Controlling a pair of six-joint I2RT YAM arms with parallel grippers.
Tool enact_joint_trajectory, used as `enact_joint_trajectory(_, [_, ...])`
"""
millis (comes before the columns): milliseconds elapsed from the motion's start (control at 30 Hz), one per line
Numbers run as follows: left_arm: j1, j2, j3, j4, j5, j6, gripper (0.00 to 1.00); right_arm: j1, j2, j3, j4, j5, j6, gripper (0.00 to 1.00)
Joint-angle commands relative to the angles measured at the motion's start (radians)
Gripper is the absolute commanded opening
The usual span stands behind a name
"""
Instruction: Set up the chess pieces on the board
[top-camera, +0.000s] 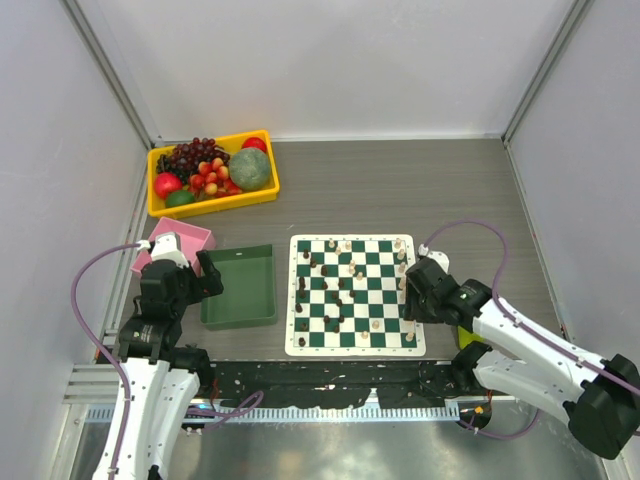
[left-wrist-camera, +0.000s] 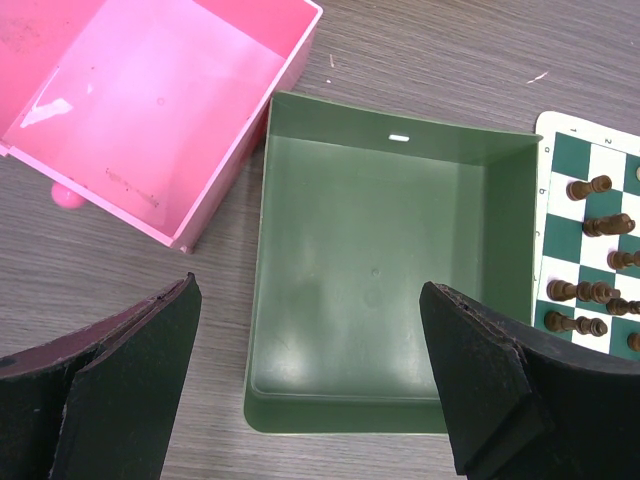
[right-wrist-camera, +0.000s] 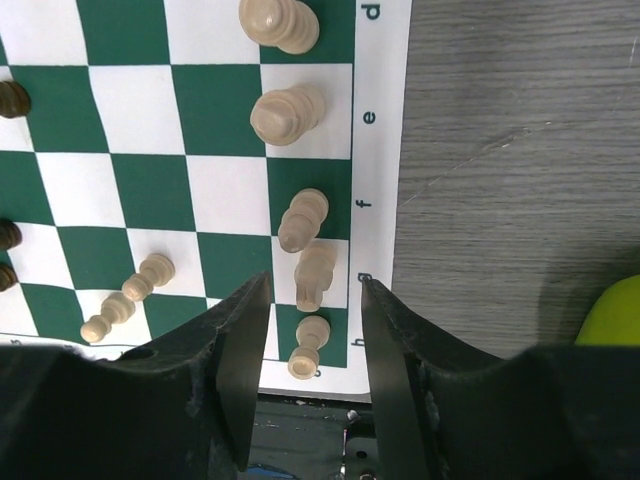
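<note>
The board (top-camera: 355, 349) lies mid-table, green and white checks with a white border. Dark chess pieces (top-camera: 303, 290) crowd its left half and cream chess pieces (top-camera: 404, 270) line its right edge. My right gripper (top-camera: 409, 303) hovers over the board's near right corner, open. In the right wrist view a cream piece (right-wrist-camera: 311, 346) stands between the fingers (right-wrist-camera: 240, 370), touched by neither, with more cream pieces (right-wrist-camera: 314, 273) just beyond on the board (right-wrist-camera: 381, 150). My left gripper (left-wrist-camera: 310, 370) is open and empty over the green tray (left-wrist-camera: 380, 270). Dark pieces (left-wrist-camera: 588, 187) show at that view's right edge.
The green tray (top-camera: 240, 287) sits left of the board, with a pink box (top-camera: 181, 243) behind it. A yellow bin of fruit (top-camera: 212, 172) stands at the back left. A yellow-green object (top-camera: 466, 335) lies under my right arm, right of the board.
</note>
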Motion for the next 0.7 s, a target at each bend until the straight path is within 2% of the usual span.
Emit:
enact_joint_trajectory(0, [0.001, 0.003, 0.008, 0.04, 0.012, -0.007, 0.99, 0.016, 0.039, 0.037, 0.004, 0.01, 0.016, 0.45])
enact_joint_trajectory(100, [0.003, 0.003, 0.008, 0.038, 0.009, -0.007, 0.99, 0.017, 0.054, 0.039, 0.009, 0.014, 0.011, 0.41])
enact_joint_trajectory(367, [0.003, 0.009, 0.01, 0.038, 0.011, -0.007, 0.99, 0.017, 0.065, 0.031, 0.021, 0.004, 0.005, 0.21])
enact_joint_trajectory(667, [0.003, 0.009, 0.011, 0.04, 0.009, -0.007, 0.99, 0.028, 0.04, 0.034, 0.0, -0.015, 0.007, 0.15])
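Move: The white piece on the board's edge row beside the letter g stands about 1 cm back from the right hand point and some 2 cm below it, between the open fingertips. In the same row, the f piece is about 3 cm farther out than it and the h piece 3 cm nearer the base. A pawn stands roughly 6 cm to its left, level with it. From the left hand, the g piece lies about 43 cm right, 6 cm back and 11 cm below. The white g piece is pinched near its top, from left and right, between the right fingertips. The right hand first sinks about 1 cm over it and eases back half a centimetre, the wrist tilting barely 5 degrees, then stays there as the half-open fingers close almost fully; their contact with the piece begins here. ##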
